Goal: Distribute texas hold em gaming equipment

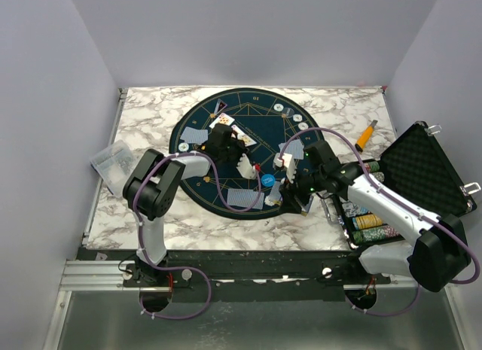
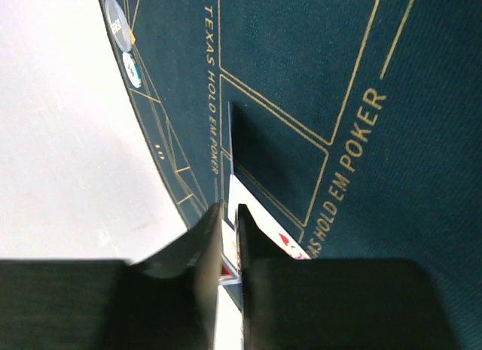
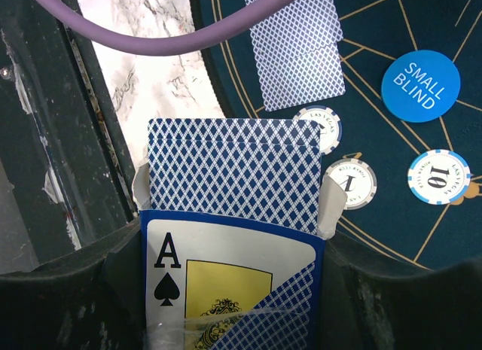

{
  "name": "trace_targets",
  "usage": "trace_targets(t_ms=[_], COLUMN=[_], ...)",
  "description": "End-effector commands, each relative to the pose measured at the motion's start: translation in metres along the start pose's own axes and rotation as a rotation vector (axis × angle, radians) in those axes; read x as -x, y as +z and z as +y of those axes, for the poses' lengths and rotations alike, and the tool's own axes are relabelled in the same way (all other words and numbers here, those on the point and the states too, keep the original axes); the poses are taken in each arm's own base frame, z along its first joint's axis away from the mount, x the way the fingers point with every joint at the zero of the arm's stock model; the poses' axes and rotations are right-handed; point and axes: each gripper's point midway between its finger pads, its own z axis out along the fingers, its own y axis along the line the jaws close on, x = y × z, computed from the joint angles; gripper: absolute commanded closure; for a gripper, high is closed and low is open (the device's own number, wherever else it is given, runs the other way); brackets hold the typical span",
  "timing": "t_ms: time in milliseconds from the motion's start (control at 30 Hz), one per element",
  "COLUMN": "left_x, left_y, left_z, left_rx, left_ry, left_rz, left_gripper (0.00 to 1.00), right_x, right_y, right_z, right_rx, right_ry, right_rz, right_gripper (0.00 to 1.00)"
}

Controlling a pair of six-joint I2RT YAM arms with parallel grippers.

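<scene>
On the round dark green poker mat (image 1: 260,109) lie face-down blue-backed cards (image 1: 196,134), face-up cards (image 1: 223,120) and a blue button disc (image 1: 269,178). My left gripper (image 2: 228,214) hovers low over the mat (image 2: 301,79), its jaws a narrow slit apart. A face-up card with red pips (image 2: 260,211) lies flat just beneath its tips. My right gripper (image 3: 233,278) is shut on an open card box (image 3: 226,290) printed with an ace of spades. The blue-backed deck (image 3: 233,169) sticks out of the box. Beyond it I see a face-down pair (image 3: 297,49), the "SMALL BLIND" disc (image 3: 420,85) and whitish chips (image 3: 349,183).
An open black foam-lined case (image 1: 422,169) with rows of chips (image 1: 369,222) stands at the right. An orange-handled tool (image 1: 366,134) lies behind it. A clear plastic bag (image 1: 111,158) sits at the left table edge. Two chips (image 2: 120,30) rest at the mat's rim.
</scene>
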Motion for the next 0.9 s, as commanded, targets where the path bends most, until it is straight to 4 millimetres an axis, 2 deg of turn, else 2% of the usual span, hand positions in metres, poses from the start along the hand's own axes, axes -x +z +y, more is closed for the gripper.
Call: trace_targets(t_ms=[0,133,367,400,467,500,567,633,700,867], left_x=[-0.004,0.002,0.022,0.024,0.028,0.029,0.032,0.036,0.040,0.043], left_y=[0.003,-0.003,-0.036,-0.042,-0.057,-0.065,-0.079,-0.094,-0.113,-0.159], left_z=[-0.002,-0.007,-0.019,-0.026,-0.039,-0.049,-0.051,-0.044,-0.025,0.037], left_rx=[-0.029,-0.038,-0.077,-0.110,-0.193,-0.256,-0.313,-0.343,-0.332,-0.146], left_ry=[0.017,0.041,0.004,-0.022,-0.066,-0.096,-0.217,-0.376,-0.531,-0.905], left_rz=[0.021,0.002,-0.034,-0.037,-0.033,-0.027,-0.022,-0.028,-0.048,-0.069], left_gripper=[0.75,0.54,0.37,0.31,0.02,0.02,0.02,0.02,0.02,0.02], right_x=[0.013,0.012,0.009,0.009,0.008,0.008,0.008,0.008,0.008,0.007], right_y=[-0.006,-0.006,-0.005,-0.005,-0.005,-0.005,-0.005,-0.006,-0.007,-0.008], right_z=[-0.004,-0.004,-0.004,-0.003,-0.004,-0.004,-0.004,-0.004,-0.004,-0.004], right_rx=[-0.018,-0.022,-0.021,-0.021,-0.023,-0.023,-0.026,-0.029,-0.034,-0.037], right_ry=[-0.016,-0.017,-0.017,-0.017,-0.020,-0.019,-0.020,-0.021,-0.023,-0.028], right_rz=[-0.043,-0.041,-0.039,-0.037,-0.036,-0.036,-0.037,-0.037,-0.038,-0.040], right_gripper=[0.99,1.00,0.99,0.99,0.99,0.99,0.99,0.99,0.99,0.99])
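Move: The third face-up card is in the left fingers, its lower edge close to the mat. Its place is about 2 cm ahead, 3 cm right and 4 cm below. The second face-up card lies 2 cm ahead and 2 cm left, the first about 6 cm ahead and 6 cm left, and the face-down pair 2 cm ahead and 15 cm left. From the right hand, still gripping the card box, that place is some 18 cm ahead and 13 cm left. Hold the left gripper nearly still over the end of the face-up row and spread the fingers wide to let go of the third card. Ease back and left, away from the card, about 7 cm back and 5 cm left, sinking slightly before climbing some 6 cm, while tipping the fingers some 30 degrees to point more steeply down. Keep the right hand's hold on the card box. ##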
